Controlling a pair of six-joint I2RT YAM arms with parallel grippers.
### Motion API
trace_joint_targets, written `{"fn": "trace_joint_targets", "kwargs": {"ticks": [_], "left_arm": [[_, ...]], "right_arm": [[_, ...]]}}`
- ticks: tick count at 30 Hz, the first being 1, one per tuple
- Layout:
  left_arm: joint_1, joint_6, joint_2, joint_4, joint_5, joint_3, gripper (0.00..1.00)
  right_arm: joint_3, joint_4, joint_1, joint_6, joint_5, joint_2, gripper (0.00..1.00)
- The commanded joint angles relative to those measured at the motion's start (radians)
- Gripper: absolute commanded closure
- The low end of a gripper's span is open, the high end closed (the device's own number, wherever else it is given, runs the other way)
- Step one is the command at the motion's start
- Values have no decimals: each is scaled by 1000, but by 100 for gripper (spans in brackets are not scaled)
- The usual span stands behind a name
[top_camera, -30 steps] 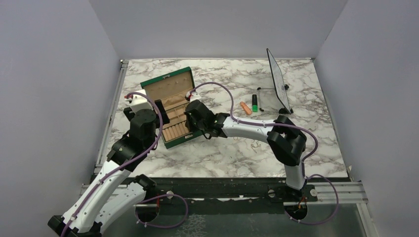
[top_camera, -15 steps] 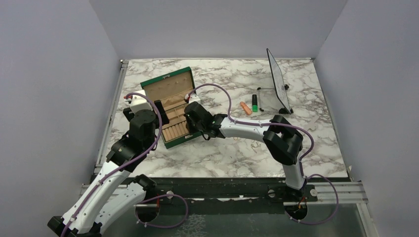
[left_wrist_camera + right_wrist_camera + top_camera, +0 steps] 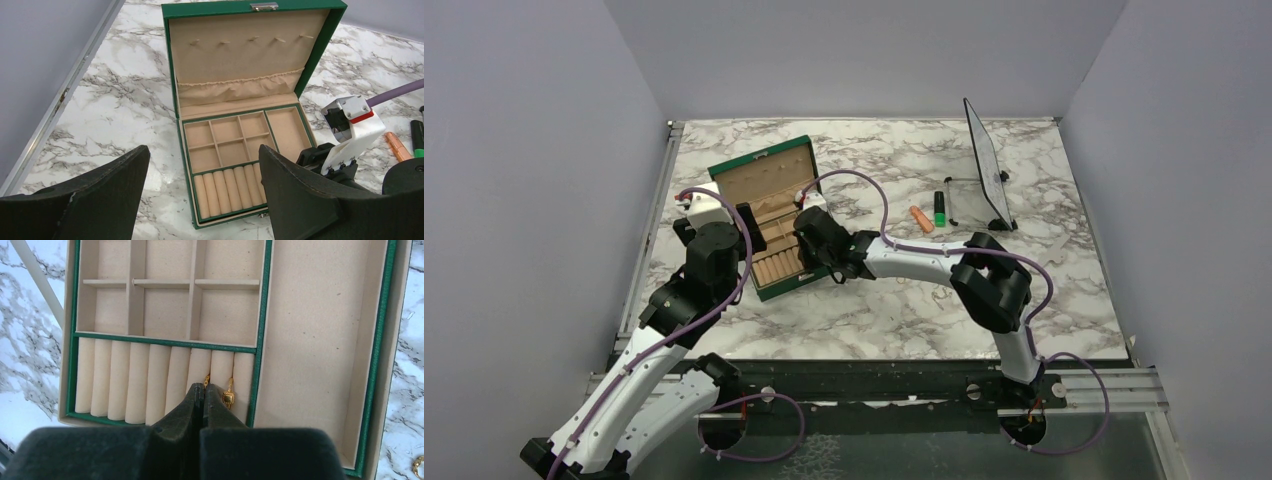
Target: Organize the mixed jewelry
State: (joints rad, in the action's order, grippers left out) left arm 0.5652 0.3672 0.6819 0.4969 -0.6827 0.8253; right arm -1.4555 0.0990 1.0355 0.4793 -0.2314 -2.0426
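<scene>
The green jewelry box [image 3: 769, 157] lies open on the marble, with beige trays and a row of ring rolls [image 3: 150, 380]. My right gripper [image 3: 202, 386] is shut over the rolls, and a small gold ring [image 3: 206, 378] pokes out at its tips, in the groove between two rolls. A second gold ring [image 3: 228, 398] with a square face sits in the neighbouring groove. One more gold piece [image 3: 418, 466] lies on the marble right of the box. My left gripper [image 3: 202, 200] hangs open above the box's near left corner, holding nothing. The necklace is out of view.
An orange cylinder [image 3: 921, 219] and a green-and-black marker [image 3: 939, 207] lie right of the box. Right of them a clear panel on a stand [image 3: 986, 160] leans upright. A metal rail [image 3: 656, 215] runs along the table's left edge, close to the left arm.
The right arm has crept slightly left, bringing its shut gripper further over the ring rolls. The left arm has not moved.
</scene>
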Motion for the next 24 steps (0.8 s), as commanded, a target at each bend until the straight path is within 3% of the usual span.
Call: {"fn": "trace_joint_targets", "kwargs": {"ticks": [1, 13, 24], "left_arm": [[-2, -14, -5, -5, -25, -9, 19], [-1, -6, 1, -5, -18, -8, 19], [-1, 5, 48, -8, 31, -2, 19]], "right_arm": [[-5, 44, 12, 19, -44, -56, 99], [3, 38, 12, 27, -70, 93, 72], [109, 27, 8, 51, -108, 216, 68]]}}
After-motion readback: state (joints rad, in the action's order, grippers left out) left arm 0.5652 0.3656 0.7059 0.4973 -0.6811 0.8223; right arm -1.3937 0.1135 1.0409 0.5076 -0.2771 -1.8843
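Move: The right hand's shut fingertips are down in the ring rolls of the jewelry box, on the gold ring set there, which sits practically at the hand point, hardly 1 cm lower. The ring with the square face is about 2 cm to its right and level with it; the six small compartments lie some 6 cm ahead and 5 cm left, the long compartment roughly 6 cm ahead and 5 cm right. From the left hand, the gold ring is about 4 cm ahead, 14 cm right and 19 cm below. The right hand first stays in place over the rolls and spreads its fingers from shut to about a third open, letting go of the gold ring with hardly any turn of the wrist. Then it lifts away from the ring, slowly at first and then fast, rising about 5.5 cm and easing a centimetre or two to the right late in the climb, the fingers still parted and clear above the box. ##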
